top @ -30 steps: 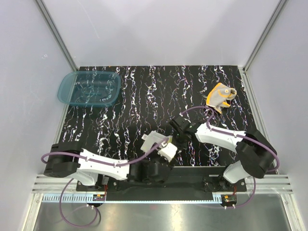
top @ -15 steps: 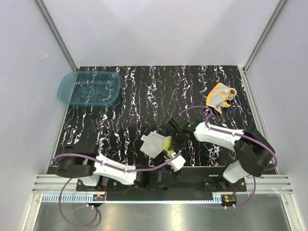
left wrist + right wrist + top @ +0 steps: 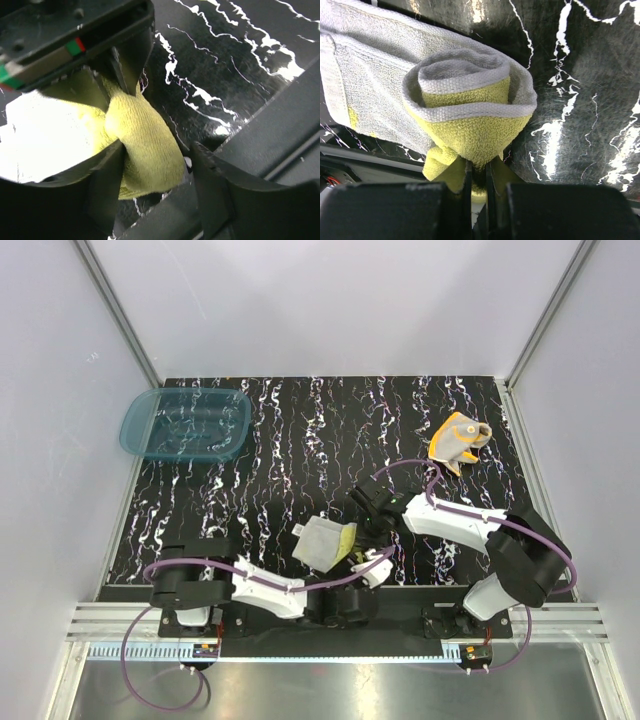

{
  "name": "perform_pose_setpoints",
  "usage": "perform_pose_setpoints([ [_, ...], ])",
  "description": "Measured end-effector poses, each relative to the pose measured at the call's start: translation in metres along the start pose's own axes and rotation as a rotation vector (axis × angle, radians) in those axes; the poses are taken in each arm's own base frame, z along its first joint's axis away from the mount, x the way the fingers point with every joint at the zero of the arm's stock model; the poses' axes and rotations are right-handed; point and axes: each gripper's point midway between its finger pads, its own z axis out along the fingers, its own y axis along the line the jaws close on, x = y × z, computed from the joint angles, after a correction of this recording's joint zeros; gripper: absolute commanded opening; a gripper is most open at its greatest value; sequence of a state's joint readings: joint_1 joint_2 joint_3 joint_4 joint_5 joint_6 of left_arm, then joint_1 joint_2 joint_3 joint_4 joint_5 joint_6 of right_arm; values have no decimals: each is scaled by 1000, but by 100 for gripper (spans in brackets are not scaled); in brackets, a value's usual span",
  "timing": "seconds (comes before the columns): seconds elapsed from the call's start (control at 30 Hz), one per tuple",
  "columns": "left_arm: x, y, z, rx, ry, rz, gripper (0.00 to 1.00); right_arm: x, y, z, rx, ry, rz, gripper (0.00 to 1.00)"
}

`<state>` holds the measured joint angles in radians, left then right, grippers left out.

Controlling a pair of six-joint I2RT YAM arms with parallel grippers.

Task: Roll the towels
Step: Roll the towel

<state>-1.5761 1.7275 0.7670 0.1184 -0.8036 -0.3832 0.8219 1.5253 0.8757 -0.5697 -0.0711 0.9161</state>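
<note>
The pale yellow towel (image 3: 322, 540) lies partly rolled near the table's front edge, grey side up; the right wrist view shows its coiled end (image 3: 465, 100). My right gripper (image 3: 368, 524) (image 3: 478, 182) is shut on a yellow fold at that end. My left gripper (image 3: 358, 553) (image 3: 157, 152) straddles the towel's yellow end (image 3: 145, 145) from the near side. Its left finger touches the cloth and a gap remains at the right finger (image 3: 215, 185). The orange towel (image 3: 457, 439) sits crumpled at the far right, away from both grippers.
A translucent teal basin (image 3: 185, 423) stands at the far left corner. The black marbled table (image 3: 300, 430) ends beneath my left gripper, at the metal rail (image 3: 330, 625).
My left gripper has swung right, off the top of the yellow towel, to its near right end, and its jaws have narrowed. The right gripper has kept its pinch and place.
</note>
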Motion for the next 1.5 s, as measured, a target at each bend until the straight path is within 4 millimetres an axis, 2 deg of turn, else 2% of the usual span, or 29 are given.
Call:
perform_pose_setpoints([
  [0.1,1,3,4,-10,13,-7,41,-1,-1,0,5,-3,-3,3],
  [0.17,0,6,7,-17,17,-18,29,-2,-2,-1,4,-8,-3,4],
  [0.23,0,8,9,-21,20,-35,21,-4,-2,-2,3,-18,-4,5],
  [0.3,-2,10,12,-21,20,-52,16,-7,-3,-4,5,-30,-3,17],
  [0.33,-3,10,12,-18,19,-62,15,-8,-3,-4,5,-33,-1,24],
  [0.37,-4,10,13,-10,18,-75,15,-8,-3,-5,4,-35,0,36],
  [0.43,-5,11,12,13,20,-102,14,-9,-2,-9,-4,-39,1,45],
  [0.47,-5,13,12,29,19,-125,13,-8,-2,-12,-12,-39,-1,54],
  [0.5,-4,17,11,40,19,-149,13,-8,-1,-17,-19,-40,-1,65],
  [0.57,-2,27,8,58,19,-199,13,-8,0,-26,-28,-47,-9,78],
  [0.6,0,36,8,53,23,-230,13,-9,1,-31,-32,-54,-10,90],
  [0.67,3,46,7,59,25,-279,13,-14,5,-41,-40,-74,-20,98],
  [0.9,-1,61,1,143,-3,-461,12,-33,7,-70,-58,-186,-16,100],
  [1.1,2,69,-8,247,-37,-637,15,-33,7,-89,-127,-253,3,100],
  [1.2,2,69,-8,288,-47,-706,16,-28,3,-84,-152,-256,10,100],
  [1.33,-4,73,-8,360,-89,-845,17,-15,-5,-67,-203,-231,34,100],
  [1.4,0,78,-7,390,-104,-934,17,-10,-5,-61,-241,-225,48,100],
  [1.5,19,88,0,411,-74,-1081,16,-3,-3,-52,-303,-213,70,100],
])
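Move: The towel's partly rolled yellow end sits between the left hand's half-open fingers, its near tip about 2 cm ahead and at finger height. The right fingers still pinch the roll roughly 5 cm ahead of the left hand, and the loose grey part lies some 5 cm ahead and 8 cm to its left. From the right hand, that near tip is about 3 cm back and 1 cm left, the grey part some 9 cm left, level front to back. The left fingers close on the near end of the yellow roll, and only then do the right fingers open wide and let go, that hand rising about 9 cm before sinking back some 4. Keeping its pinch, the left hand draws the roll left and forward, about 7 and 5 cm, lifting slightly and dipping again late, while it rolls some 65 degrees, left side going down. ##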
